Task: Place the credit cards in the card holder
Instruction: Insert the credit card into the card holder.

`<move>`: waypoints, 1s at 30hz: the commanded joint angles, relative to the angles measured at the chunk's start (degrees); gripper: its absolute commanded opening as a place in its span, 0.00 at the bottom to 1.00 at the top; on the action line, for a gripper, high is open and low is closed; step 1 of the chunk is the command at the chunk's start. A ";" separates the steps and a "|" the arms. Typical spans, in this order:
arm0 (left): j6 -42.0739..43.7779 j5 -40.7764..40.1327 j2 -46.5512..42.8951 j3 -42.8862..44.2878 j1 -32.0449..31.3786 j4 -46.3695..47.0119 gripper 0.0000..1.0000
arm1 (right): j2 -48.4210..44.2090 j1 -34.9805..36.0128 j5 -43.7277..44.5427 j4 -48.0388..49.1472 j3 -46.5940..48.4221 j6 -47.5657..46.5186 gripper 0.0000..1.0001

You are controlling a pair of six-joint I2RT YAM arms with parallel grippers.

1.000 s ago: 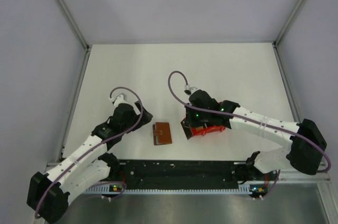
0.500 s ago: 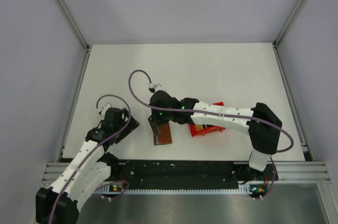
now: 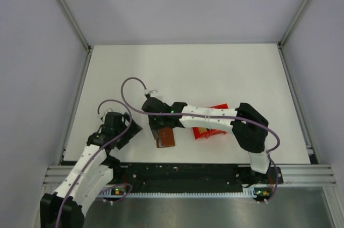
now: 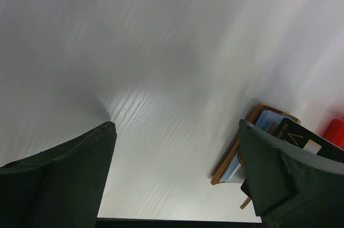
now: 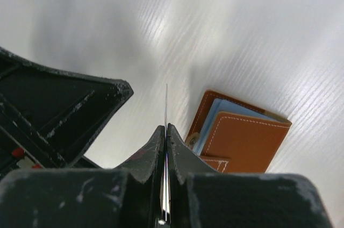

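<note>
The brown card holder point(image 3: 166, 139) lies open on the white table, with bluish clear plastic card point(image 5: 214, 114) sleeves inside it. My right gripper point(image 3: 157, 129) hovers at the holder's left edge, shut on a thin credit card point(image 5: 166, 107) that I see edge-on in the right wrist view. In the left wrist view this card point(image 4: 293, 134) looks dark, standing over the card holder point(image 4: 230, 164). My left gripper point(image 3: 130, 129) is open to the left of the holder, with only bare table between its fingers point(image 4: 64, 177).
A red plastic box point(image 3: 214, 131) sits right of the holder, partly under the right forearm. The black rail point(image 3: 183, 173) runs along the near table edge. My left gripper's dark body point(image 5: 54, 109) stands close to the right gripper's left side.
The right arm swung left from the red box to the card holder's left edge, carrying the card. The left arm drew back toward the near left.
</note>
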 commanded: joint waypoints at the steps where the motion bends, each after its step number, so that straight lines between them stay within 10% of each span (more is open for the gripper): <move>1: 0.71 3.21 -0.66 -1.70 0.31 2.81 0.98 | 2.06 0.79 2.46 -1.13 4.59 -0.07 0.00; 21: 3.70 4.88 -0.48 -1.26 0.31 6.07 0.99 | -8.92 -0.27 7.83 -4.74 -4.81 -2.09 0.00; 30: 7.92 17.79 3.12 -2.40 0.23 16.95 0.98 | -13.84 -4.39 5.99 -4.47 -10.26 -3.06 0.00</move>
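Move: The card holder lies almost under the card pinched in the right hand: its middle is about 5 cm to the right of that hand, 1 cm back and some 6 cm lower. The red box stands roughly 27 cm to the hand's right and 5 cm farther out, some 5 cm lower. From the open left hand the card holder is about 16 cm to the right, 1 cm ahead and 2 cm lower. Sinking about a centimetre and easing slightly forward first, the right hand then sweeps some 7 cm right, rising about 2 cm on the way, its closed fingers keeping the black card, whose lower edge pushes against the left part of the card holder. Late on, the wide-open left hand follows about 3 cm to the right, turning some 10 degrees clockwise, touching nothing. ##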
